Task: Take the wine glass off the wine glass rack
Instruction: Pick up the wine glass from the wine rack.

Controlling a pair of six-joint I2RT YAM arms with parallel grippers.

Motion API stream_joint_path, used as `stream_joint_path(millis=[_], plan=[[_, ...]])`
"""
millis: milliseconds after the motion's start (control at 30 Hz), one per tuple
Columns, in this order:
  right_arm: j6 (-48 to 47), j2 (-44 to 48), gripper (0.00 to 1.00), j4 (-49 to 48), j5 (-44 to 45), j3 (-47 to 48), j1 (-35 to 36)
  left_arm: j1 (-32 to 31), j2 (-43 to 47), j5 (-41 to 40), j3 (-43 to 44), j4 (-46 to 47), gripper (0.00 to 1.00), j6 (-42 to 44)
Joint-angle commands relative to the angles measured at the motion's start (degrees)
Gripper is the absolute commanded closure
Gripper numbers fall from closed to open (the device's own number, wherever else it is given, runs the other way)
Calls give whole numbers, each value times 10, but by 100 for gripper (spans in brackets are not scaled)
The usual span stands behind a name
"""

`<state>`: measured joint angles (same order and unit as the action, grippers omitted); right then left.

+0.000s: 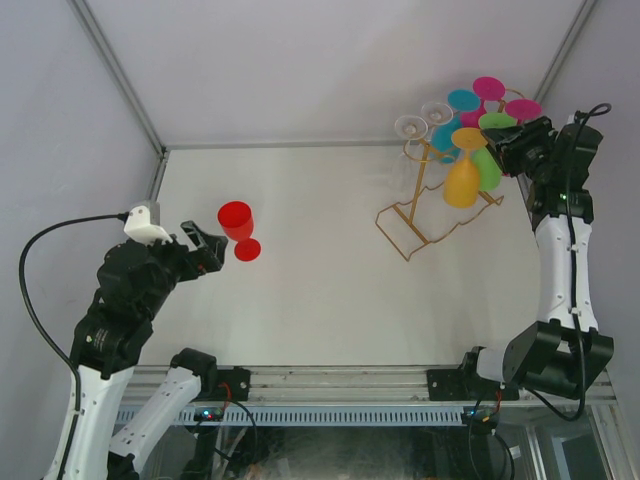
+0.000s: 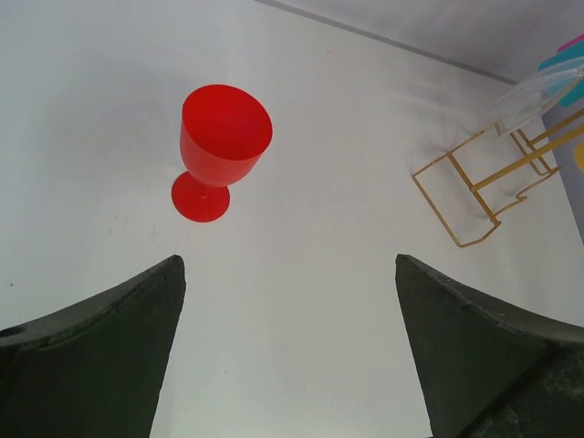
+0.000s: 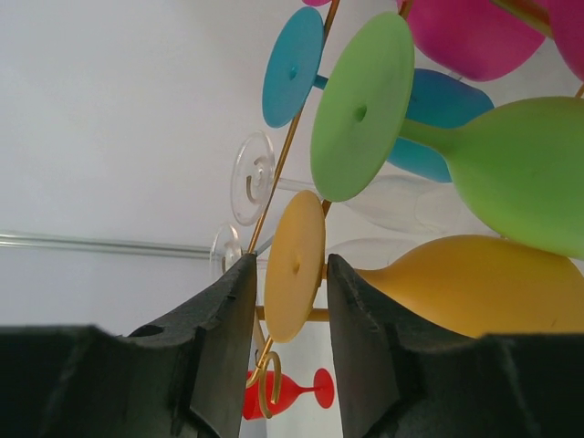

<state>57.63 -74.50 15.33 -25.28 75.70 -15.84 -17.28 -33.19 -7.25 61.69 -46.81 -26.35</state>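
Observation:
The gold wire wine glass rack (image 1: 430, 225) stands at the far right with several coloured and clear glasses hanging upside down from its arms. My right gripper (image 1: 503, 142) is up at the rack. In the right wrist view its jaws (image 3: 290, 260) stand narrowly open either side of the round foot of the yellow wine glass (image 3: 295, 278), with a small gap on the left side; the yellow bowl (image 3: 474, 292) hangs to the right. My left gripper (image 2: 287, 263) is wide open and holds nothing, a little short of a red wine glass (image 2: 224, 137) standing upright on the table.
A green glass (image 3: 360, 105), a teal glass (image 3: 292, 66), a pink glass (image 3: 465, 36) and clear glasses (image 3: 251, 178) crowd the rack's arms close to the yellow one. A gold curled loop (image 3: 274, 383) sits just below the jaws. White walls enclose the table.

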Motion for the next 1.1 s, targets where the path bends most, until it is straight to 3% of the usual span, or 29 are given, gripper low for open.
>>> stream_joint_path(millis=[0,467,667,1067], plan=[[-16,-7,65,0,10,31,4,3,-7,8,24,12,0,2],[-20,-21,79,15,16,39,6,3,-13,9,28,7,0,-3],[-24,-22,92,23,14,48,6,3,-19,8,28,2,0,-6],[-9,-6,99,28,9,48,7,3,-20,19,28,8,0,-4]])
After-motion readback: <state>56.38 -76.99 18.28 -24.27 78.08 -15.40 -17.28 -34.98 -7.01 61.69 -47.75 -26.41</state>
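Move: The orange glass hangs upside down, its foot almost between the right fingertips; its middle is about 2 cm ahead, 3 cm left and 8 cm below. At similar height, the green glass stands some 6 cm ahead, 2 cm right; the inner clear glass 8 cm ahead, 10 cm left; the blue glass 11 cm ahead, 4 cm left. From the left hand the orange glass is roughly 23 cm ahead, 48 cm right, 4 cm below. Right hand sinks about 1 cm, easing as far forward onto the orange glass's foot, fingers closing to pinch it. ##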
